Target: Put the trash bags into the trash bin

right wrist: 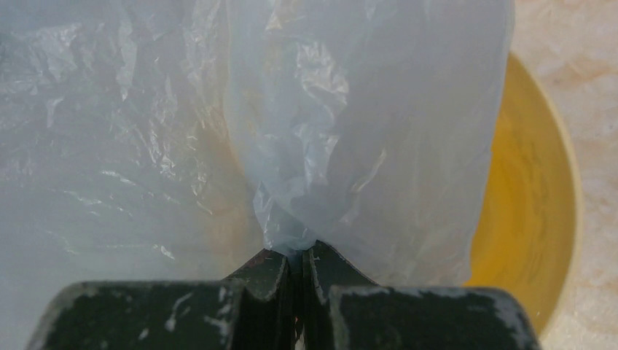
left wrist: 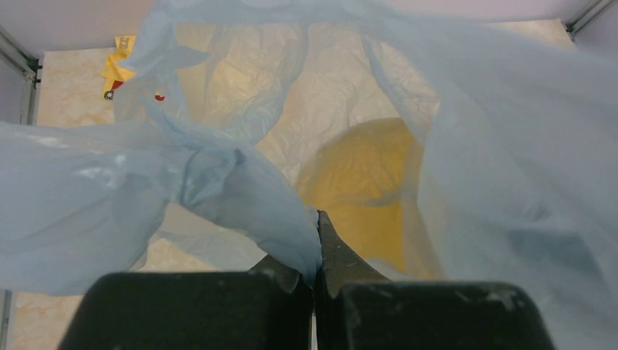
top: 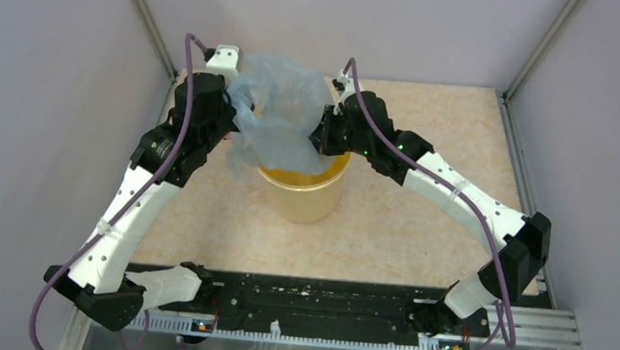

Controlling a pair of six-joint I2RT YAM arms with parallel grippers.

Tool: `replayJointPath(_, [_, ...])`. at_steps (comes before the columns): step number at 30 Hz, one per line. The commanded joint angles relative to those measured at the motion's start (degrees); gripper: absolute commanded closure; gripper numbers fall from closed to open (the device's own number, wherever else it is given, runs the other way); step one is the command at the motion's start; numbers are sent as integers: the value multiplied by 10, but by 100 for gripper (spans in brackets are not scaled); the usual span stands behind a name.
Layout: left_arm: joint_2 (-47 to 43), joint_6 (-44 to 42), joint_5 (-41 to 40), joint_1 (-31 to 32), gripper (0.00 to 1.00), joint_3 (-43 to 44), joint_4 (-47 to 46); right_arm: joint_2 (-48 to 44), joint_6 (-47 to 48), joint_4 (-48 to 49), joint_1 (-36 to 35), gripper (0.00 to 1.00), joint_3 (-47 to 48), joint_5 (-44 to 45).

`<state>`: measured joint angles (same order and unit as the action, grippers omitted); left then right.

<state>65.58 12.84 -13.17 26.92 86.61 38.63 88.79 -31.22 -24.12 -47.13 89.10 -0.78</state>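
The trash bag (top: pixel 283 109) is a thin pale blue film hanging over the pale yellow trash bin (top: pixel 309 194), its lower end dipping inside the rim. My left gripper (top: pixel 229 110) is shut on the bag's left edge; in the left wrist view the film (left wrist: pixel 240 197) is pinched between the closed tips of the left gripper (left wrist: pixel 318 219), with the bin (left wrist: pixel 364 189) showing through it. My right gripper (top: pixel 324 134) is shut on a gathered fold at the bag's right side. The right wrist view shows the bag (right wrist: pixel 342 131) bunched in the right gripper (right wrist: pixel 295 254) over the bin's rim (right wrist: pixel 536 197).
A yellow cloth (left wrist: pixel 116 69) with red and grey marks lies on the table at the far left, seen only in the left wrist view. Grey walls with metal corner posts close in the table on three sides. The black rail (top: pixel 321 299) runs along the near edge.
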Motion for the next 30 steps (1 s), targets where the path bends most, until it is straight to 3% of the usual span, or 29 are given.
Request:
replayJointPath(1, [13,-9,18,-2,100,24,-11,1,-17,16,-10,99,-32,5])
replayJointPath(6, [31,-8,30,-3,100,30,-22,-2,-16,-5,-10,94,-47,5])
replayJointPath(13, [46,-10,30,-2,100,30,-29,-45,2,-40,-11,60,-15,24])
replayJointPath(21, [62,-12,30,-2,100,32,-32,-77,13,-104,-13,35,20,62])
replayJointPath(30, [67,-10,31,-3,100,32,-31,-77,62,-177,-12,20,73,137])
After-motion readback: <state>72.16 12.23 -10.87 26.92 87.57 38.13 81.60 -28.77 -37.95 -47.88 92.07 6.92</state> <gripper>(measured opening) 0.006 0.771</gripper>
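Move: The trash bin's middle lies some 4 cm ahead, 4 cm left and 17 cm below the right hand, whose shut fingers still hold a gather of the blue trash bag. The bag spreads about 3 cm ahead and 9 cm left of it, at roughly its height. From the left hand, gripping the other end, the bin is about 5 cm ahead, 15 cm right and 25 cm down; the yellow bag lies some 30 cm ahead, 7 cm left and 37 cm down. Lowering about 5 cm with its pinched gather of blue bag over the bin's right side, the right hand opens wide and lets go, then rises some 8 cm while drawing about 5 cm right, off the bag. Meanwhile the left hand keeps its pinch and eases about 3 cm down, a little forward and right, towards the bin. ##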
